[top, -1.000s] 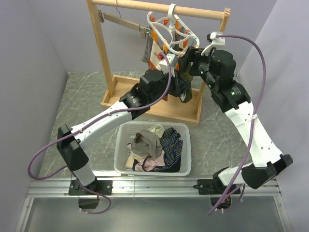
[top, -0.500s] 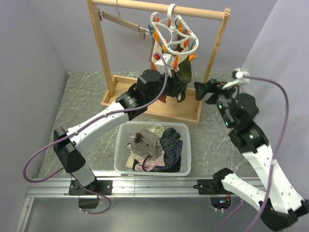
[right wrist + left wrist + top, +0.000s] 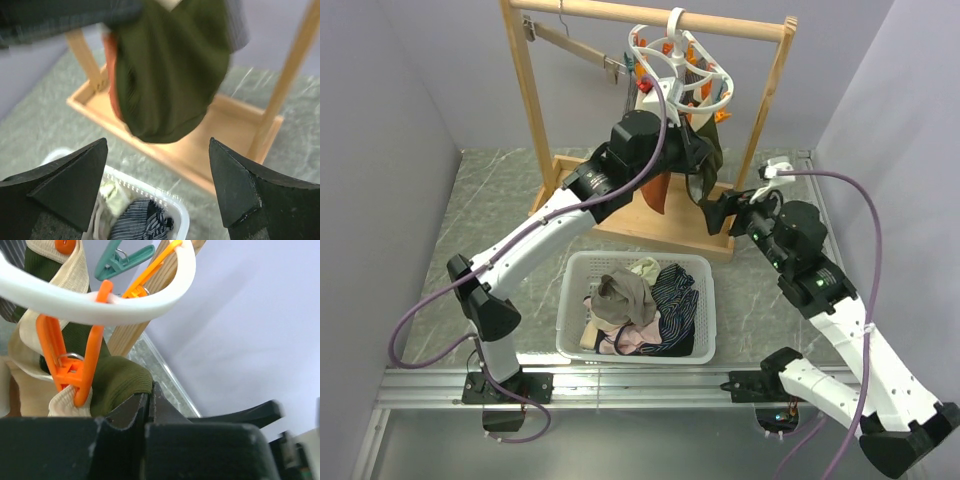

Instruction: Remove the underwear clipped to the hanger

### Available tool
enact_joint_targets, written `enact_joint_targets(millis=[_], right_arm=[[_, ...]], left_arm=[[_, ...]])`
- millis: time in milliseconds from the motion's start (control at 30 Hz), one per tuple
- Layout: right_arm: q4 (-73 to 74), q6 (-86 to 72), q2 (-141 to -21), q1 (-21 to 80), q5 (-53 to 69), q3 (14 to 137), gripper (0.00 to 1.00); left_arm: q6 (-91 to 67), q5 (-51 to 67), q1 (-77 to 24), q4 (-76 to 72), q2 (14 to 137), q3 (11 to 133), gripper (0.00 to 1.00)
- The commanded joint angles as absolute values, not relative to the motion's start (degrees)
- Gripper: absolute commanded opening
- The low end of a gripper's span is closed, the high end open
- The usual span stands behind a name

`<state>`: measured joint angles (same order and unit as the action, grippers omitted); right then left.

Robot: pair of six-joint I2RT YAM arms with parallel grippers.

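Observation:
The white hanger (image 3: 676,68) hangs by its hook from the wooden rail, and its ring (image 3: 105,309) crosses the left wrist view with an orange peg (image 3: 75,371) clamped on cream cloth (image 3: 27,352). Dark olive green underwear (image 3: 706,158) and a rust-orange piece (image 3: 658,196) hang below it. My left gripper (image 3: 694,150) is raised beside the olive piece (image 3: 117,385), its jaws shut (image 3: 149,391) with the cloth's folded edge pinched at the tips. My right gripper (image 3: 716,213) stands open (image 3: 157,172) below the olive underwear (image 3: 170,75), apart from it.
The wooden rack (image 3: 525,90) stands on a tray-like base (image 3: 718,238) at the back. A white basket (image 3: 710,300) holding cloth, including a navy striped piece (image 3: 675,305), sits between the arms. Its rim (image 3: 182,210) lies below the right jaws. Grey walls close in on both sides.
The right arm has pulled back from the hanger and come down by the rack's base. The left gripper has risen to the hanger and closed a little tighter.

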<state>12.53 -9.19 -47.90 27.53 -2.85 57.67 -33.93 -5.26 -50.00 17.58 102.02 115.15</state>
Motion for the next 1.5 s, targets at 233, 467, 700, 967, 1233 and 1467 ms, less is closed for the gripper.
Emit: enact_joint_targets(millis=[233, 467, 700, 967, 1233, 1467], right_arm=[[1.5, -7.6, -51.3, 32.8, -14.9, 55.9, 0.89], [-8.4, -4.1, -55.7, 33.8, -25.0, 53.7, 0.91], [-18.4, -6.2, -55.2, 33.8, -23.8, 49.7, 0.88], [-20.8, -11.7, -55.9, 32.2, -20.5, 49.1, 0.16], [-17.2, -11.4, -53.4, 31.6, -22.4, 49.7, 0.0], [-15.1, -11.7, -52.3, 31.0, -21.7, 49.4, 0.0]], left_arm=[[-38.1, -0.7, -50.0, 21.6, 104.0, 120.2, 0.01], [-39.7, 0.8, -50.0, 21.7, 102.5, 119.6, 0.01], [-40.8, 2.4, -50.1, 23.0, 102.7, 121.4, 0.01], [-41.8, 3.9, -50.0, 22.7, 102.6, 121.6, 0.15], [-39.7, -1.2, -49.7, 21.2, 96.7, 115.1, 0.71], [-35.7, -4.4, -49.1, 22.1, 88.5, 112.9, 0.97]])
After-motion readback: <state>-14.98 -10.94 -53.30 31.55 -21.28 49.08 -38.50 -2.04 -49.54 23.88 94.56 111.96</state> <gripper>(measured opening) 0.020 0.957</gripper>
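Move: The green underwear's middle hangs about 7 cm ahead of the open right hand, 2 cm left and 5 cm above. The rust-brown underwear is some 8 cm ahead and 12 cm left, level with that hand; the white hanger is roughly 14 cm ahead, 6 cm left and 20 cm up. The left hand already pinches a fold of the green underwear, whose middle lies about 4 cm ahead, 2 cm right and 3 cm below. Right hand reaches about 5 cm forward and pinches the green underwear; left hand then opens, backing away leftward. ##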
